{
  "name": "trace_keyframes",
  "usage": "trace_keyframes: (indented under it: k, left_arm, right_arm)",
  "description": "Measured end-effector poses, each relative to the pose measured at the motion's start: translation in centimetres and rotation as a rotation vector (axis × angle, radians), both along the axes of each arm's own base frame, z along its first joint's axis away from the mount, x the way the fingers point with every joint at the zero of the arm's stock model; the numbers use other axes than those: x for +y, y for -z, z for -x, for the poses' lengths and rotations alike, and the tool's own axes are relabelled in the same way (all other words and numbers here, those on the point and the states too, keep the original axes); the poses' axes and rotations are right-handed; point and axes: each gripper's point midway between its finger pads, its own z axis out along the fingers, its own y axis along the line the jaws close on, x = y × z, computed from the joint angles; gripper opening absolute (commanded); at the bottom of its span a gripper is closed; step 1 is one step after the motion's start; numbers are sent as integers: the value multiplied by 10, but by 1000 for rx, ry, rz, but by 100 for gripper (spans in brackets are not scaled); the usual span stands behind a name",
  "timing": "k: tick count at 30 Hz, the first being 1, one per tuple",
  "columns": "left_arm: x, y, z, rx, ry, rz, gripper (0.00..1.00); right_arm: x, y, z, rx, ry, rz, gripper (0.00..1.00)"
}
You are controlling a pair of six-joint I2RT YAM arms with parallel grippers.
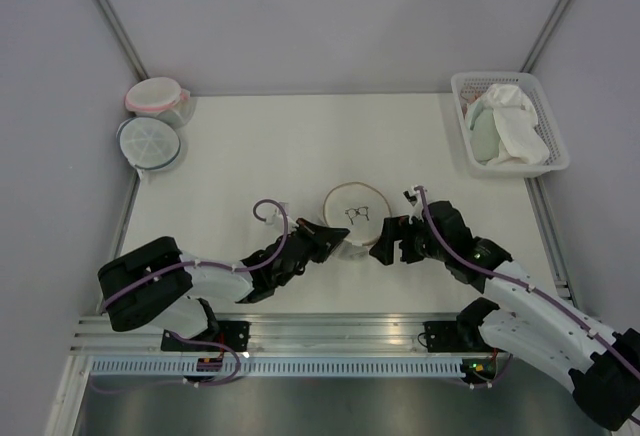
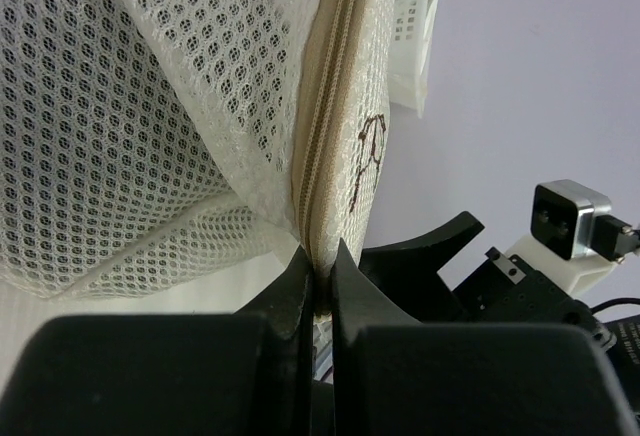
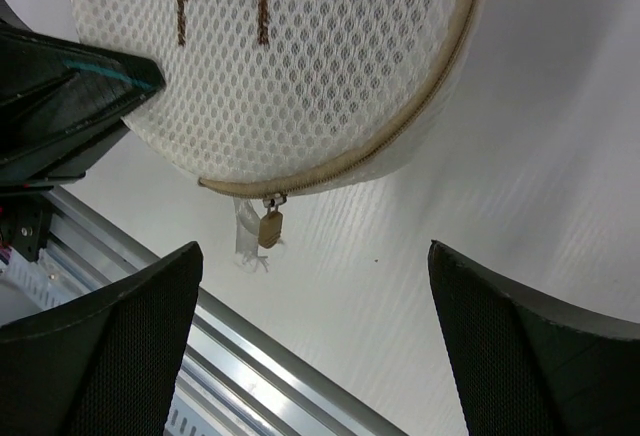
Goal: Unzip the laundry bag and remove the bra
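The laundry bag (image 1: 355, 214), a round cream mesh case with a tan zip rim and a small bra drawing on top, lies at the table's near middle. My left gripper (image 1: 330, 241) is at its left edge. In the left wrist view the gripper (image 2: 318, 268) is shut on the bag's tan zipped rim (image 2: 320, 146). My right gripper (image 1: 392, 241) is open at the bag's right edge. In the right wrist view the gripper (image 3: 315, 301) is just short of the bag (image 3: 300, 66), and the tan zip pull (image 3: 270, 228) hangs free between the fingers. The zip looks closed. The bra is hidden.
A pink-rimmed tub (image 1: 155, 94) and a blue-grey-rimmed tub (image 1: 148, 142) stand at the far left. A white basket (image 1: 497, 76) at the far right holds a white cloth (image 1: 515, 116) and a pale green cloth (image 1: 483, 134). An aluminium rail (image 1: 300, 331) runs along the near edge.
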Motion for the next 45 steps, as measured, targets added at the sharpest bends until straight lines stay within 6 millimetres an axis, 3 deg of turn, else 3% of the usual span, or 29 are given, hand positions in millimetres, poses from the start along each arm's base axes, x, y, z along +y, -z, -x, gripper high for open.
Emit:
trace_keyframes:
  k: [3, 4, 5, 7, 16, 18, 19, 20, 22, 30, 34, 39, 43, 45]
  left_arm:
    - [0, 3, 0, 6, 1, -10, 2]
    - [1, 3, 1, 7, 1, -11, 2]
    - [0, 3, 1, 7, 3, -12, 2]
    - [0, 4, 1, 9, 6, -14, 2]
    - [-1, 5, 3, 13, 17, -14, 2]
    - [-1, 7, 3, 17, 18, -19, 2]
    - [-1, 9, 3, 20, 19, -24, 2]
    - [-2, 11, 3, 22, 20, -28, 2]
    - [-2, 14, 4, 26, 22, -33, 2]
    - [-3, 15, 4, 27, 25, -33, 2]
    - [-3, 14, 4, 26, 25, -32, 2]
    - [-4, 11, 3, 21, 25, -21, 2]
    - [-4, 10, 3, 18, 26, -16, 2]
    - [-4, 10, 3, 18, 26, -16, 2]
  right_arm:
    - [1, -8, -6, -21, 22, -11, 84]
    - [1, -10, -7, -26, 26, -14, 77]
    - [2, -11, -9, -28, 31, -16, 62]
    - [4, -11, -11, -25, 41, -20, 51]
    - [14, -4, -5, 14, 23, -21, 54]
    - [17, -6, -5, 13, 19, -28, 49]
    - [18, -6, -4, 12, 18, -32, 36]
    - [20, -6, -4, 9, 14, -34, 33]
    - [23, -6, -4, 15, 14, -39, 31]
    - [28, 6, -1, 39, 13, -6, 39]
    - [28, 7, 0, 35, 15, 5, 31]
    - [27, 11, 0, 37, 27, 24, 29]
    - [25, 13, 0, 37, 40, 39, 35]
    - [23, 14, 0, 36, 46, 50, 29]
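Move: The zipper pull hangs from the near rim of the laundry bag, about 3 cm to the left of the right gripper's open fingers, level with them fore and aft and 2 cm below. The bag's round face lies some 5 cm ahead and 6 cm left of the right gripper, about 2 cm lower. The left fingertips, pinching the bag's edge, are 3 cm ahead and 8 cm left. From the left gripper, the pull sits roughly 6 cm right, 2 cm back and 3 cm down. Bring the right gripper about 2 to 3 cm left and a good 1 cm down onto the hanging zipper pull, starting with a small forward-and-up hitch of about 1 cm that you take back. On the way, narrow the fingers from wide open to about a third, so their tips stand either side of the pull without shutting. Keep the left gripper pinching the bag's edge, letting it sink about 1 cm. ##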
